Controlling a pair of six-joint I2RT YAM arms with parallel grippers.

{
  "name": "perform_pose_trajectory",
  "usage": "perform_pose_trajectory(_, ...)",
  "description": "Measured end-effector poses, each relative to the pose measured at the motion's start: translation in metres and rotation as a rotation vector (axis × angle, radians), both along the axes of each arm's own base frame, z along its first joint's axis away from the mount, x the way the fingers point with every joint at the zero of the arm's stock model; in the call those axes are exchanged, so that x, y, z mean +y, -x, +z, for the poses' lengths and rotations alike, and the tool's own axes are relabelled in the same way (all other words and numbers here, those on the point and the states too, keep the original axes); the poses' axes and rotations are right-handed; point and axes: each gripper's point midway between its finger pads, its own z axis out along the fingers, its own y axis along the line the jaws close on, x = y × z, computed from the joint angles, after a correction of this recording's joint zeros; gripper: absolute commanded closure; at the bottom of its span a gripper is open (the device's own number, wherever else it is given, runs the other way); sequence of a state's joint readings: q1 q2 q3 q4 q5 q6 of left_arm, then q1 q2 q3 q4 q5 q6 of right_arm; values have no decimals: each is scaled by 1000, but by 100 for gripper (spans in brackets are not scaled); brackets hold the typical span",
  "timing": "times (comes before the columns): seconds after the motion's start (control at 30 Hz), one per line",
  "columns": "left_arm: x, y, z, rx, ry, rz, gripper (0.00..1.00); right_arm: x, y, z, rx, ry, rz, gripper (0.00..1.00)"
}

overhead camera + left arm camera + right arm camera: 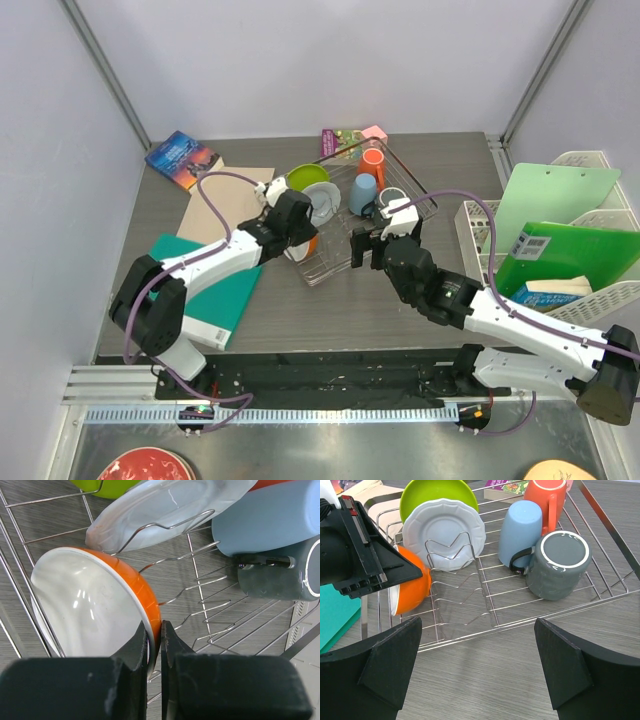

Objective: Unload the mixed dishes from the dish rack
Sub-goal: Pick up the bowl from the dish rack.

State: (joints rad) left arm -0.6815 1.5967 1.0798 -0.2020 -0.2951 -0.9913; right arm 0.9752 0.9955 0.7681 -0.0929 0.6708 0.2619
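Observation:
The silver wire dish rack [400, 232] [485, 625] [210, 605] holds a lime-green plate [436, 495] [306, 177], a pale blue-white plate [445, 532] [170, 505] [322, 204], a white bowl with orange outside [412, 590] [85, 605] [312, 244], a light blue cup [520, 530] [362, 193] [265, 522], a dark grey mug [559, 565] [280, 577] and an orange mug [547, 495] [373, 160]. My left gripper [155, 632] [297, 243] is shut on the bowl's rim at the rack's left end. My right gripper [477, 652] [362, 250] is open and empty just outside the rack's near edge.
A teal book [215, 290] and brown cardboard [225, 205] lie left of the rack. A blue book [182, 158] and a colourful book [345, 142] lie at the back. White lattice baskets [570, 240] with green folders stand at the right.

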Motion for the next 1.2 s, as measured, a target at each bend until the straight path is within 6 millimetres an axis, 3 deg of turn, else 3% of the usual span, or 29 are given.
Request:
perform_pose_trajectory(0.3,9,16,7,23,-40,-56,99,0,1,-1,5,1,1,1)
perform_pose_trajectory(0.43,12,24,27,1,-24,-101,99,0,1,-1,5,0,1,0)
perform_pose_trajectory(0.57,8,25,62,-79,39,-154,100,0,1,-1,6,-3,1,0)
perform_pose_trajectory(0.67,10,24,73,-108,56,-165,100,0,1,-1,7,-6,0,0)
perform_pose_trajectory(0.77,10,21,66,-104,68,-170,100,0,1,-1,8,-9,0,1)
perform_pose_trajectory(0.93,12,26,35,-47,81,-196,100,0,1,-2,11,-9,-2,1)
perform_pose_trajectory(1.0,9,27,35,-58,111,-218,100,-1,2,-1,12,-11,-3,0)
perform_pose_trajectory(1.1,6,27,46,-106,190,-268,100,-3,4,1,11,-17,-3,0)
perform_pose_trajectory(1.2,2,27,78,-182,297,-333,100,-6,5,6,4,-34,-6,0)
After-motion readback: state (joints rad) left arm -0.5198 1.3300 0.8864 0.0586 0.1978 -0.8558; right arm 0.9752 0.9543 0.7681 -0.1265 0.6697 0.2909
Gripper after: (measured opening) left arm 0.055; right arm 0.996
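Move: The left fingers are already shut on the orange-and-white bowl's rim, its middle about 2 cm ahead of them, 3 cm left and 4 cm below. The white plate stands about 12 cm ahead and 3 cm right; the green bowl some 19 cm ahead and 2 cm left; the blue cup about 14 cm ahead and 15 cm right. From the right hand the orange-and-white bowl is roughly 9 cm ahead, 18 cm left and 14 cm below. Left hand, still pinching the rim, eases back, then lifts, dips and lifts again, about 8 cm up, turning clockwise. ##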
